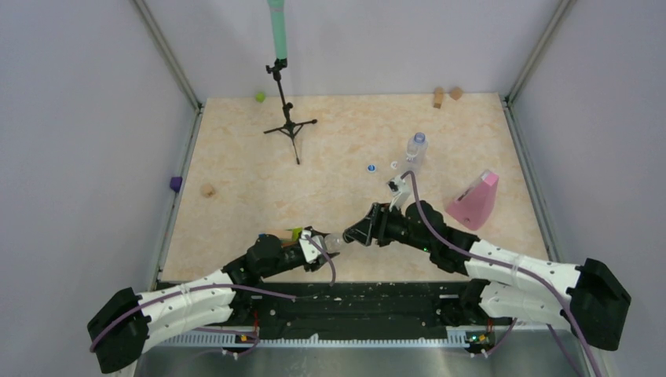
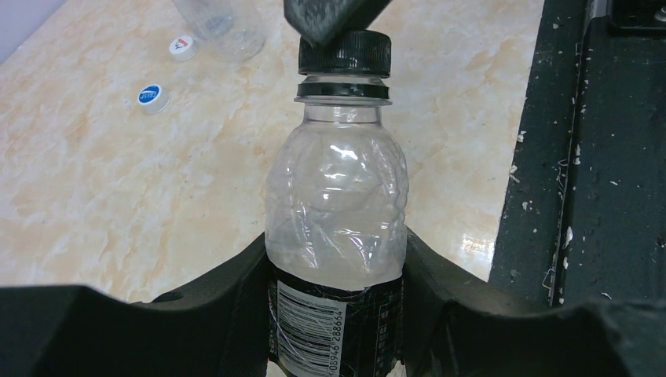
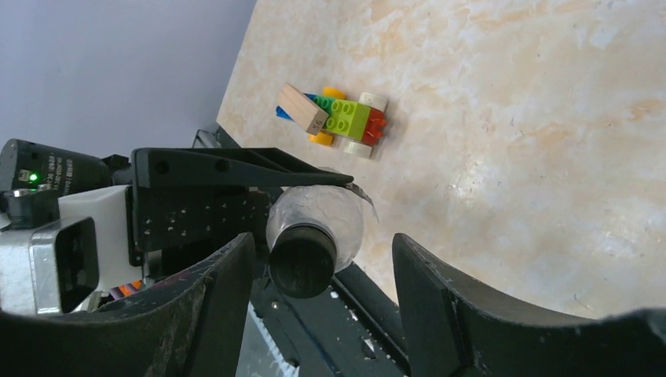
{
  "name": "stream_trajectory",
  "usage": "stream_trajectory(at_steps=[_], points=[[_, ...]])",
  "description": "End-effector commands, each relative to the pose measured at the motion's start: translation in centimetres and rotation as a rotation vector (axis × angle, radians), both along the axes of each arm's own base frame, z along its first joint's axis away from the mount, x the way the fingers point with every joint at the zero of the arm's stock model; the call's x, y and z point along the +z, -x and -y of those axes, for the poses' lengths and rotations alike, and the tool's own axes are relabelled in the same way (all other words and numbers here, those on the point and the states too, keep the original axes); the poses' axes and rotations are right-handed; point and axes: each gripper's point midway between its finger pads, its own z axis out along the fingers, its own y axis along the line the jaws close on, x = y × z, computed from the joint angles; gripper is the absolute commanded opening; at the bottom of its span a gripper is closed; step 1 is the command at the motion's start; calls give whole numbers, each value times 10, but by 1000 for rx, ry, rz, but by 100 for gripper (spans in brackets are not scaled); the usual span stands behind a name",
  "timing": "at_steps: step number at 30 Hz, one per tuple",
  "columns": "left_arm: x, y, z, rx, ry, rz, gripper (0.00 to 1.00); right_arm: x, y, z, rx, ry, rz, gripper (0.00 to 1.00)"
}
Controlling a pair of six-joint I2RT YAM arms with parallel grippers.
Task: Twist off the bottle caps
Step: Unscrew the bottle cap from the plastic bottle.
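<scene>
A clear bottle (image 2: pixel 336 196) with a dark barcode label is held level over the table's near edge, with my left gripper (image 2: pixel 336 251) shut on its body. Its black cap (image 2: pixel 344 53) sits on the neck. My right gripper (image 3: pixel 323 243) is open, its fingers either side of that cap (image 3: pixel 302 263), and the left finger is the closer one. In the top view the two grippers (image 1: pixel 320 242) (image 1: pixel 349 234) meet nose to nose. A second clear bottle (image 1: pixel 415 149) stands upright further back. A loose blue cap (image 1: pixel 371 166) and a loose white cap (image 1: pixel 394 165) lie beside it.
A pink wedge (image 1: pixel 473 202) stands beyond my right arm. A tripod stand (image 1: pixel 289 126) is at the back left. A toy of coloured bricks (image 3: pixel 338 118) lies by my left gripper. Small blocks lie at the table's edges: green (image 1: pixel 259 96), purple (image 1: pixel 175 184), tan (image 1: pixel 207 190).
</scene>
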Motion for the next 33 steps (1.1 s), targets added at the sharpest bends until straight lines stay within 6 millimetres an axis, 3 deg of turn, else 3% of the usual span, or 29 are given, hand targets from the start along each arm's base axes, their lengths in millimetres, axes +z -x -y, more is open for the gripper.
stream_trajectory(at_steps=[1, 5, 10, 18, 22, 23, 29, 33], points=[[21, -3, 5, -1, 54, 53, 0, 20, -1, -15, 27, -66, -20, 62], [19, -3, 5, -5, 50, 46, 0, 18, -1, -20, 49, -65, -21, 52], [19, -3, 3, 3, 49, 44, 0, 17, 2, -19, 80, -36, 14, 24], [17, 3, 6, -22, 63, 13, 0, 17, 30, -23, 336, 7, 217, 16], [22, 15, 12, -92, 96, -6, 0, 17, 45, -23, 527, 25, 494, 11], [27, 20, 14, -121, 110, 0, 0, 17, 50, -23, 599, 38, 632, 11], [52, 42, 21, -319, 137, -26, 0, -8, 73, -15, 963, 140, 1165, 0], [55, 46, 14, -419, 141, -71, 0, -4, 68, -12, 972, 180, 1377, 0]])
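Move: The black cap on the bottle lies just off the right fingertips, about 2 cm left, 1 cm back and 1 cm lower. From the left hand, which holds the bottle by its label, the cap is some 8 cm right, 4 cm ahead and 1 cm lower. On the table, roughly 14 cm below the right hand, the toy vehicle sits about 21 cm left and 2 cm back, and the loose blue cap 19 cm ahead and 6 cm right. Right fingers pinch the cap, rolling some 65 degrees counter-clockwise facing it as both hands draw back 4-5 cm. ##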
